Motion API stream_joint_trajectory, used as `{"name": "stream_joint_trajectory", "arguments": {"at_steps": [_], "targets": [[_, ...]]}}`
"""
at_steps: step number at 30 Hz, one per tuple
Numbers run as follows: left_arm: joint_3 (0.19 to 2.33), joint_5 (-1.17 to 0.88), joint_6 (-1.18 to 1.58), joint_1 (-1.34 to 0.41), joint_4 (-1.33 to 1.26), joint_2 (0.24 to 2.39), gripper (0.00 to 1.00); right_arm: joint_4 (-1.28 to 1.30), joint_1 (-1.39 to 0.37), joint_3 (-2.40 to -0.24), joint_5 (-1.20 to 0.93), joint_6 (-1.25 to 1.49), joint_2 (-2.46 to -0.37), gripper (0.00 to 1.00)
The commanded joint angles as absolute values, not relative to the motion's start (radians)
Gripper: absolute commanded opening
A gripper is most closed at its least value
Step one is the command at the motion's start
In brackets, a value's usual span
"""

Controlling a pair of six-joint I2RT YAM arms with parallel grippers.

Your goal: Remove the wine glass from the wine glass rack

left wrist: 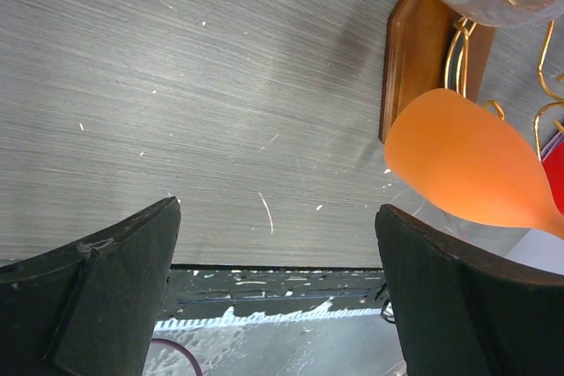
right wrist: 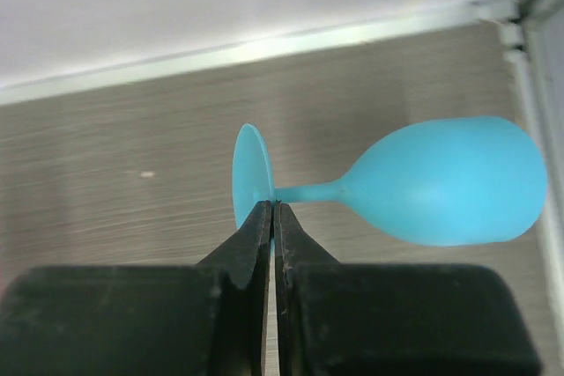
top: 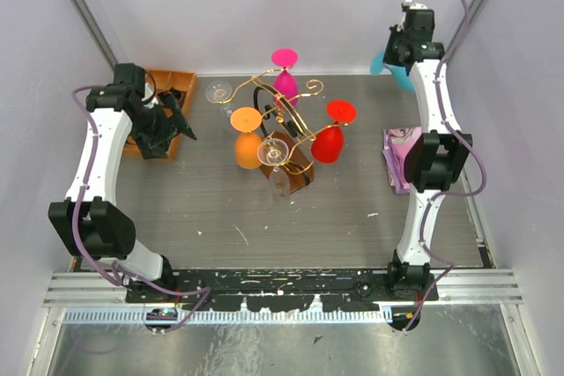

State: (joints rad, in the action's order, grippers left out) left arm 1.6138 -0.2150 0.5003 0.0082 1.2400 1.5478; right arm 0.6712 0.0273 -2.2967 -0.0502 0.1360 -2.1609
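Note:
The wine glass rack is a gold curly wire stand on a brown wooden base at mid table. On it hang an orange glass, a pink one, a red one and two clear ones. At the far right, well away from the rack, my right gripper is shut on the foot of a blue wine glass, which lies sideways above the table. My left gripper is open and holds nothing, left of the rack, with the orange glass beside its right finger.
A compartmented wooden tray sits at the back left, under my left arm. One of the clear glasses hangs at the back left of the rack. A folded pink-purple cloth lies at the right. White walls close in the back and sides.

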Motion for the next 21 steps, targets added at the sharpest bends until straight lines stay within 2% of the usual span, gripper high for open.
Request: {"name": "stream_joint_trajectory", "arguments": {"at_steps": [1, 7, 11, 14, 21], "targets": [[1.620, -0.212, 0.480, 0.011, 1.262, 1.563, 0.99, 0.663, -0.034, -2.341, 0.333, -0.023, -2.209, 0.01], [1.605, -0.229, 0.481, 0.010, 1.263, 1.564, 0.99, 0.570, -0.106, -2.326, 0.741, -0.209, -2.322, 0.01], [1.571, -0.261, 0.487, 0.011, 1.241, 1.558, 0.99, 0.318, -0.134, -2.198, 1.008, -0.427, -2.357, 0.01], [1.561, -0.267, 0.480, 0.013, 1.236, 1.564, 0.99, 0.178, -0.133, -2.179, 1.083, -0.545, -2.402, 0.01], [1.558, -0.303, 0.468, 0.025, 1.232, 1.591, 0.99, 0.100, -0.097, -2.197, 1.097, -0.597, -2.505, 0.01]]}}
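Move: The right hand already pinches the blue wine glass by its foot, well clear of the rack. The pink cloth lies about 17 cm back from this hand, 11 cm to its right and 25 cm below. The rack's middle is roughly 17 cm back and 27 cm left, some 14 cm lower; the red glass on it sits about 18 cm back, 13 cm left and 8 cm lower. From the left hand, the cloth is some 12 cm ahead, 66 cm right, 20 cm down. Keeping its shut grip on the blue glass's foot, the right hand sinks about 12 cm, quickest at first, and shifts some 8 cm right, farther from the rack and towards the table's right side where the cloth lies. Meanwhile the wrist rolls its left side down some 60 degrees, swinging the fingers from forward to pointing forward-right. ##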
